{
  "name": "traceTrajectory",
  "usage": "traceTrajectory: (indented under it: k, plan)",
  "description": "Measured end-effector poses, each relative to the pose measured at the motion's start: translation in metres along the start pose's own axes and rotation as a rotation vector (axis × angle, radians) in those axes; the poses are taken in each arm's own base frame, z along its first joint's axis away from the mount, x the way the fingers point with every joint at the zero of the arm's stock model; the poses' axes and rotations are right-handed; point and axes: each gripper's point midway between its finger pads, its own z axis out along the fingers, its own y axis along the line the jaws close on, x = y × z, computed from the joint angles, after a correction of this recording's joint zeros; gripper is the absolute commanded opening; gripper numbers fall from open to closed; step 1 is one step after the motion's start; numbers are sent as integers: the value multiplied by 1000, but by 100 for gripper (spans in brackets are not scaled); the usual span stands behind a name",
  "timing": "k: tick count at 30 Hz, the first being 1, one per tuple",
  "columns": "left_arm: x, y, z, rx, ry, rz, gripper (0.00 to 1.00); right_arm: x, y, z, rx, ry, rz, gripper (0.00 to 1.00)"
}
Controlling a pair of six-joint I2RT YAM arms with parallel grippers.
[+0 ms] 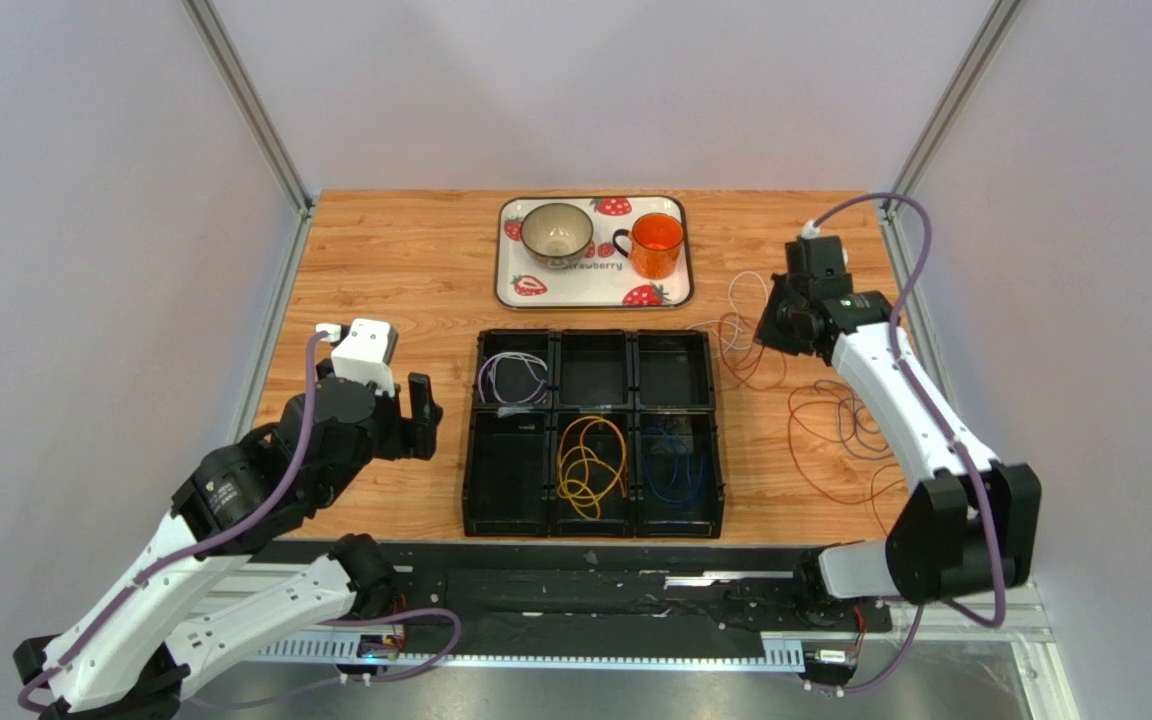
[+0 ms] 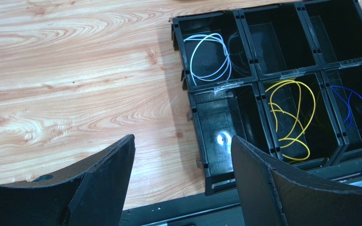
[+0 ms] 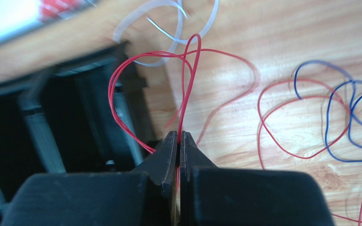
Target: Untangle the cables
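Note:
My right gripper is shut on a thin red cable, whose loops rise from the fingertips beside the black compartment tray. More red, blue and white cables lie tangled on the wood. From above, the right gripper sits right of the tray, with red loops nearby. Inside the tray lie a white-grey cable, a yellow one and a blue one. My left gripper stands open and empty, left of the tray.
A strawberry-print serving tray at the back holds a bowl and an orange cup. Grey walls close in both sides of the wooden table. A black rail runs along the near edge.

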Motion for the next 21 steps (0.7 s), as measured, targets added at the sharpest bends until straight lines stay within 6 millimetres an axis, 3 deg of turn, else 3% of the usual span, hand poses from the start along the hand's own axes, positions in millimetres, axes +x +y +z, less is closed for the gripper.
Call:
traceTrajectory:
  k: [1, 5, 10, 15, 21]
  plan:
    - [0, 0, 0, 0, 0, 0, 82, -13, 6, -16, -31, -51, 6, 0]
    - [0, 1, 0, -3, 0, -1, 82, -36, 23, -58, -129, -161, 9, 0]
    - [0, 1, 0, -3, 0, -2, 82, -48, 56, -103, -311, -240, -20, 0]
    - [0, 1, 0, -3, 0, -2, 82, -44, 93, -123, -480, -229, -63, 0]
    - [0, 1, 0, -3, 0, -2, 82, -34, 129, -129, -630, -175, -94, 0]
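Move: The red cable is already pinched in the right hand, just above the table. The empty far-right bin lies about 15 cm to that hand's left, level with it fore and aft, and roughly 7 cm lower. The loose white cable lies some 8 cm ahead, 3 cm left and 10 cm down; the red-blue tangle is about 9 cm back and 12 cm right on the table. From the left hand, the far-right bin is some 16 cm ahead, 36 cm right and 19 cm below. The red cable, still pinched in the shut right fingers, is hoisted fast by about 14 cm, nearly straight up at first, then swung some 11 cm left to the near-corner space between tray and far-right bin as the rise eases off. On the way the wrist tips the fingers up towards level, turns counter-clockwise and rolls its left side up, each about 20 degrees. ##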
